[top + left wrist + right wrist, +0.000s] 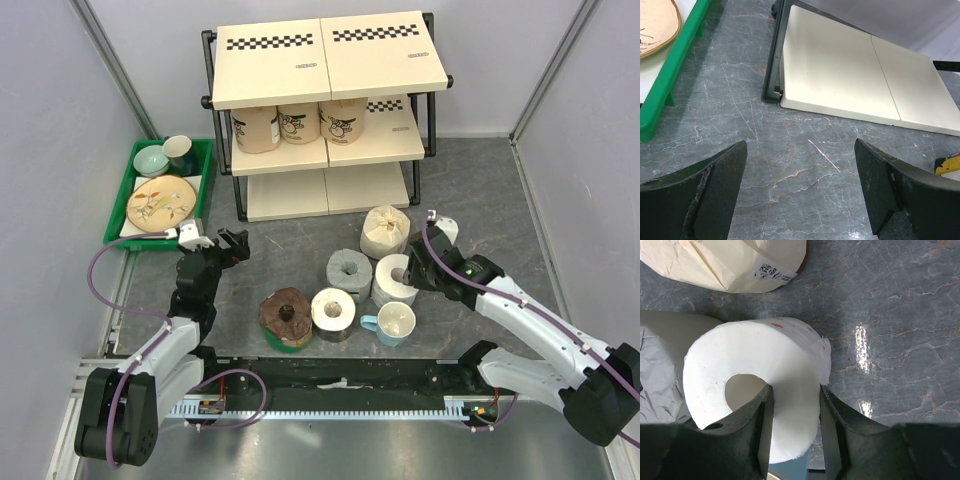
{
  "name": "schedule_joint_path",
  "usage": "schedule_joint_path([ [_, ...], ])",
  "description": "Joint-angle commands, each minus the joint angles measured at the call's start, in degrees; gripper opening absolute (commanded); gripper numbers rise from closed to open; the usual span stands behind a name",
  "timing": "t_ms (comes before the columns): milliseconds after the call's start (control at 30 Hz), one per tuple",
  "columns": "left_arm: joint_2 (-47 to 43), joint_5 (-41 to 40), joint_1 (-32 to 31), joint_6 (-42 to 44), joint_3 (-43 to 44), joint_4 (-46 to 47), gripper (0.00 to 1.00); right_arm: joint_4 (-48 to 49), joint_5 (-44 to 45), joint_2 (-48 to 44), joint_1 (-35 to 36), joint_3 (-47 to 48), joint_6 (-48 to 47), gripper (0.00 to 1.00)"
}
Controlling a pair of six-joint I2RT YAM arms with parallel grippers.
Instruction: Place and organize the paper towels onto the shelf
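The shelf point(330, 60) stands at the back, with three tan paper towels point(299, 123) on its middle board. Several more rolls stand on the table: a cream wrapped one point(386, 231), a grey one point(349, 268), a white one point(393, 280), another white one point(333, 310) and a dark brown one point(287, 316). My right gripper point(795, 388) is shut on the wall of the white roll point(790, 360), one finger in its core and one outside. My left gripper point(801, 150) hangs open over bare table in front of the shelf's bottom board point(840, 75).
A green tray point(125, 200) holding a plate and bowls sits left of the shelf, close to my left gripper. A light-blue mug with a white inside point(395, 324) stands just in front of the held roll. The cream roll point(725, 265) and grey roll point(660, 365) crowd it.
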Motion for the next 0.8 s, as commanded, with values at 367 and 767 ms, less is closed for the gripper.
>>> schedule_joint_path([
  [367, -0.37, -0.48, 0.01, -1.19, 0.67, 2.14, 0.95, -3.58, 17.96, -13.31, 0.14, 11.44, 1.12, 0.28],
  [767, -0.20, -0.48, 0.01, -1.19, 0.76, 2.23, 0.95, 8.09, 23.76, -3.91, 0.14, 25.42, -7.84, 0.28],
])
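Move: The right hand already grips the white roll's right wall; the free spot on the middle shelf lies about 25 cm ahead, 5 cm left and 12 cm up. The last wrapped roll stands there, some 10 cm left of that spot. Low beside the hand, the cream roll is 10 cm ahead, 4 cm left; the grey roll 1 cm ahead, 12 cm left. From the left hand the spot is 15 cm ahead, 34 cm right, 10 cm up. Right hand lifts the still-pinched white roll some 18 cm towards shelf height, fingers tipping up about 30 degrees. ##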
